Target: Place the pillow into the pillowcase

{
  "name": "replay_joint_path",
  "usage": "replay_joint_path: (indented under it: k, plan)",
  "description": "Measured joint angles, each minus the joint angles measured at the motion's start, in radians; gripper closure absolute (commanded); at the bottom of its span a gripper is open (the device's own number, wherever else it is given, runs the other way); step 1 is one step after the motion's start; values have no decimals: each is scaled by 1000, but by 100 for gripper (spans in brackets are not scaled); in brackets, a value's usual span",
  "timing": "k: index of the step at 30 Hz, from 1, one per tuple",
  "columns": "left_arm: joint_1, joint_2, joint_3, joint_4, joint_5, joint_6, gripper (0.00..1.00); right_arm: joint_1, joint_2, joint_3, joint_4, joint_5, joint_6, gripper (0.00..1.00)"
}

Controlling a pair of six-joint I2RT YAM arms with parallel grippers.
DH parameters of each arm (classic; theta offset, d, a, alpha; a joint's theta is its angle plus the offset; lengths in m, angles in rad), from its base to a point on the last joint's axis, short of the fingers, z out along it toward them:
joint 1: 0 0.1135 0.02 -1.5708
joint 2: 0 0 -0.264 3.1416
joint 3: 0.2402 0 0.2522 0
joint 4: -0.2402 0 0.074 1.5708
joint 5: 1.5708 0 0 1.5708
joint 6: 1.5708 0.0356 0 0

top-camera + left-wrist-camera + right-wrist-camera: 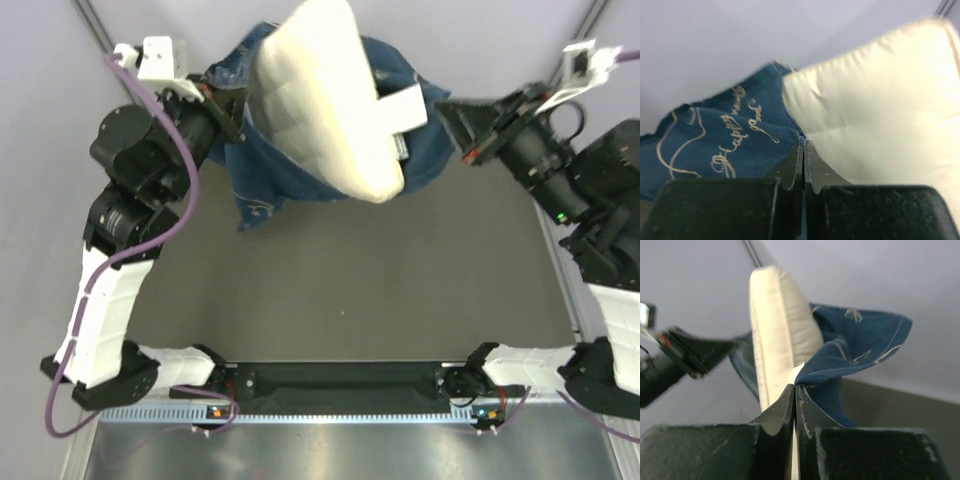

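Observation:
The cream-white pillow (325,100) stands on end in the mouth of the dark blue pillowcase (270,175); most of the pillow sticks out, and a white tag (400,105) hangs on its right side. Both are held up off the table at the far side. My left gripper (233,125) is shut on the left edge of the case's opening; in the left wrist view its tips (803,143) pinch blue fabric (725,135) right beside the pillow (880,100). My right gripper (452,115) is shut on the right edge, its tips (796,387) nipping the hem (860,340) next to the pillow (777,335).
Below the hanging fabric lies the grey table surface (380,270). A black bar (340,378) joins the arm bases at the near edge. Pale walls close in the back and sides, and dark rails (90,25) run along them.

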Motion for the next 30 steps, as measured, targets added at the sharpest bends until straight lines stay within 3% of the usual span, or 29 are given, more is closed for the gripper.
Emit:
replay_joint_path:
  k: [4, 8, 14, 18, 20, 26, 30]
  plan:
    - [6, -115, -237, 130, -24, -16, 100, 0, 101, 269, -23, 0, -18, 100]
    - [5, -83, -292, 138, -28, -20, 100, 0, 37, 335, 18, 2, -22, 100]
    - [-6, 79, -105, 5, 13, -18, 100, 0, -98, 186, 71, 58, -35, 100]
    - [-18, 140, 92, -61, 42, -12, 100, 0, -75, 120, 77, 80, -35, 100]
    - [-11, 114, 105, -31, 32, -11, 100, 0, -42, 122, 55, 79, -35, 100]
    - [5, -101, -204, 125, -20, -16, 100, 0, 101, 303, -20, 52, -36, 100]
    - [6, -98, -233, 132, -64, -6, 100, 0, 100, 339, -16, 42, -35, 100]
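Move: Both hands already hold the pillowcase's mouth high off the table, with the pillow part-way in between them. The pillow's middle lies about 11 cm right of the left hand, some 3 cm forward and 5 cm lower; from the right hand it is roughly 13 cm left, 2 cm forward and 5 cm below. The case's body hangs about 18 cm below the left hand, 3 cm forward and 10 cm right. The white label is some 5 cm left of the right hand, level front-to-back and 2 cm lower. Both grippers keep their shut pinch on the case's rim and shake it in opposite beats. The right hand jerks up about 11 cm while pulling back and right, fingers tipping up some 20 degrees, then sinks part-way back and lifts again; the left dips some 6 cm, swinging forward and right, returns to its starting height, then dips again slightly. ##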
